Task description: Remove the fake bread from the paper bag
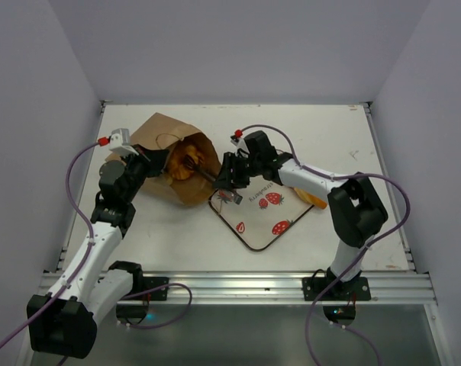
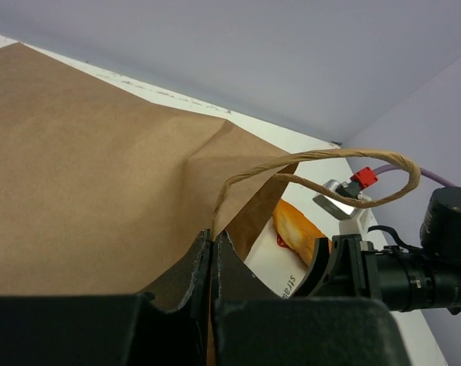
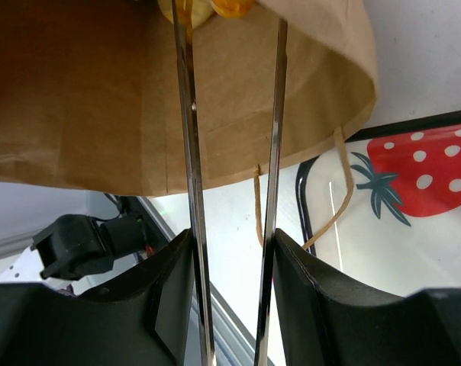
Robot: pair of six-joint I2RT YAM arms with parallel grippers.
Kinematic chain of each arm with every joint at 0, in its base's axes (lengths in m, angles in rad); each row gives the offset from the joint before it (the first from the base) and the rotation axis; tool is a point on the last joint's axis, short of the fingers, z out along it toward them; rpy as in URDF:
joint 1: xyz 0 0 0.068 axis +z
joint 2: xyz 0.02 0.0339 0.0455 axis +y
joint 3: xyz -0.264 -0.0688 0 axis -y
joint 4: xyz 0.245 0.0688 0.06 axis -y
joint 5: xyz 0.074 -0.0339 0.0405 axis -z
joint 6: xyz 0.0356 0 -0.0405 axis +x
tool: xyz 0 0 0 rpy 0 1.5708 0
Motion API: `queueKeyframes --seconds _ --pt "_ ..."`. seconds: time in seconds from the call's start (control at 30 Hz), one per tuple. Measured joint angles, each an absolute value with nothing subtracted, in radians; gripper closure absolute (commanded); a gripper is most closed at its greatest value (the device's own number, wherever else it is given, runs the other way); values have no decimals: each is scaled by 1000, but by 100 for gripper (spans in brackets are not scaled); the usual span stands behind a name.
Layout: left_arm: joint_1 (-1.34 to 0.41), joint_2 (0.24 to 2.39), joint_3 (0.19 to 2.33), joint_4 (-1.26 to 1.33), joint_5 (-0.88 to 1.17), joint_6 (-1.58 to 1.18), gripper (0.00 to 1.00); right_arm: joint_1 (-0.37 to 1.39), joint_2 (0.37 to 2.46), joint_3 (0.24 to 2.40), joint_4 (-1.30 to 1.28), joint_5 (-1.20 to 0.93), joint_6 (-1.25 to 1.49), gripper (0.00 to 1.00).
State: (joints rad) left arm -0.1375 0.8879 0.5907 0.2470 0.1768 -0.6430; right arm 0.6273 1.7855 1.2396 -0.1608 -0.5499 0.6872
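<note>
The brown paper bag (image 1: pixel 163 137) lies on its side, its mouth facing the tray. Golden fake bread (image 1: pixel 182 165) shows inside the mouth. My left gripper (image 1: pixel 148 165) is shut on the bag's upper rim (image 2: pixel 214 242), with a loop handle (image 2: pixel 322 157) arching beyond it. My right gripper (image 1: pixel 232 181) is shut on a pair of metal tongs (image 3: pixel 187 114), whose two blades run into the bag (image 3: pixel 78 99) up to the bread (image 3: pixel 207 8). Whether the tips pinch it is cut off. One orange bread piece (image 1: pixel 316 200) lies on the tray's far right; it also shows as bread (image 2: pixel 298 232).
The white strawberry-printed tray (image 1: pixel 249 229) sits just right of the bag's mouth, and the bag's lower handle (image 3: pixel 341 206) drapes onto the tray (image 3: pixel 414 244). White walls enclose the table on three sides. A metal rail (image 1: pixel 238 286) runs along the near edge.
</note>
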Motion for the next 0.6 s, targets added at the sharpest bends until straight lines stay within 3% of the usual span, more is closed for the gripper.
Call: queueKeyframes --seconds 0.13,0.4,0.6 --pt "-138 888 591 246 185 -643 100 627 1817 1240 -160 -554 689 60" --pt "-138 883 571 249 194 -635 100 609 1823 1239 -152 -584 680 98" --pt "-138 883 556 274 194 -623 100 575 1765 1223 -150 -617 660 100"
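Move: Inside the open paper bag, the fake bread lies about 13 cm to the right hand's left, 7 cm ahead of it and 7 cm lower, where the tongs it holds already reach. The bag's middle is some 17 cm to that hand's left and 8 cm ahead; the strawberry tray's middle is about 11 cm to its right and 3 cm back. From the left hand the fake bread lies roughly 3 cm ahead, 5 cm right and 20 cm below. Squeezing the tongs nearly shut inside the bag, the right hand first dips about 1.5 cm towards the fake bread, pauses there as its fingers close from about half open, then lifts some 2 cm and draws slightly right, towards the bag's mouth. The left hand keeps its pinch on the bag's handle at the rim and sinks about 1 cm. ##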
